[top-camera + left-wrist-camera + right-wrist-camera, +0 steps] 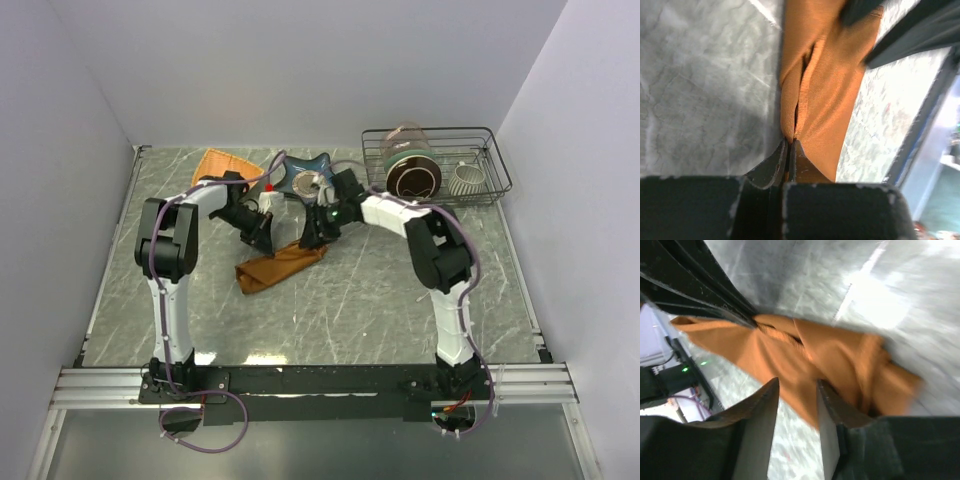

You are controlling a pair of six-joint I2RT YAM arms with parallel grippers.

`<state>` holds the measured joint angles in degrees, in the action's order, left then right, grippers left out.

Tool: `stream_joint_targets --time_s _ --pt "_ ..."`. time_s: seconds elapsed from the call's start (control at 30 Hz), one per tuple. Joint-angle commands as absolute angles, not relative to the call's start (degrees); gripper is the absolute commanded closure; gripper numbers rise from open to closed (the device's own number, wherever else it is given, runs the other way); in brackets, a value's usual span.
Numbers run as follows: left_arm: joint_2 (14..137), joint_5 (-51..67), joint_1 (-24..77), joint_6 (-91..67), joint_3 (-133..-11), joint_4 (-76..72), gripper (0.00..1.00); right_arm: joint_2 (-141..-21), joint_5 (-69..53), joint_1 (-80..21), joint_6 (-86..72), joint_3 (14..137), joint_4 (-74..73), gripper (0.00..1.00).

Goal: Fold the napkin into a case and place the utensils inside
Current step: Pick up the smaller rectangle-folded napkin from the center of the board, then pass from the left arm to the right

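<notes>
The rust-orange napkin (280,265) lies on the marble table as a rumpled long strip with loose folds, not a neat case. My left gripper (791,141) is shut on the napkin (820,85), pinching a fold midway along its back edge. From the other side, my right gripper (797,385) hangs open just over the napkin (805,352), its fingers (769,400) apart with cloth and table showing between them. In the top view both grippers, left (262,236) and right (312,236), are apart along the strip's back edge. The utensils (306,184) show only as a small silver glint on a blue star-shaped dish (322,163).
A lighter orange woven triangular plate (218,163) lies at the back left. A wire rack (490,165) at the back right holds plates standing on edge and a ribbed white cup. White walls close in the table on three sides.
</notes>
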<state>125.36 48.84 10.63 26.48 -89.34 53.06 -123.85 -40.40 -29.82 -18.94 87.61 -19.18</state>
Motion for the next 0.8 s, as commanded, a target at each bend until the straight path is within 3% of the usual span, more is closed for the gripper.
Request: stream_joint_targets --time_s 0.0,0.07,0.2,0.77 --pt "119.01 46.15 12.3 32.95 -88.42 50.1 0.99 -115.32 -46.13 -24.71 -12.5 90.68 -23.89 0.43" --pt "118.3 45.53 12.74 35.23 -88.07 49.92 0.99 -115.05 -46.41 -23.82 -5.59 93.41 -29.33 0.35" --pt "115.93 44.56 13.36 39.54 -86.66 48.52 0.99 -117.15 -44.83 -21.89 4.64 100.52 -36.64 0.27" --pt "105.12 42.19 18.63 59.4 -81.91 46.67 0.99 -122.43 -42.71 -28.3 25.57 111.79 -44.47 0.21"
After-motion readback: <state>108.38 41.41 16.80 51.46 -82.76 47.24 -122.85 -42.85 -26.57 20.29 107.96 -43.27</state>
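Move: The left fingers are already shut on the far long edge of the folded napkin, whose middle lies some 4 cm nearer the base and 4 cm to their right, barely below them. From the right hand, partly open just above the napkin's right end, that middle is about 4 cm back, 6 cm left and 4 cm down. The blue star plate stands roughly 17 cm ahead of the right hand, the orange basket about 20 cm ahead and 10 cm left of the left hand. Upward goes the left hand, about 6 cm, keeping its pinch on the napkin's far edge while it rolls far side up some 35 degrees and swings clockwise. The right hand sweeps forward, right and up off the napkin's right end, then curls back left and slightly down to finish about 8 cm higher, opening wider and turning counter-clockwise, touching nothing at the end. ##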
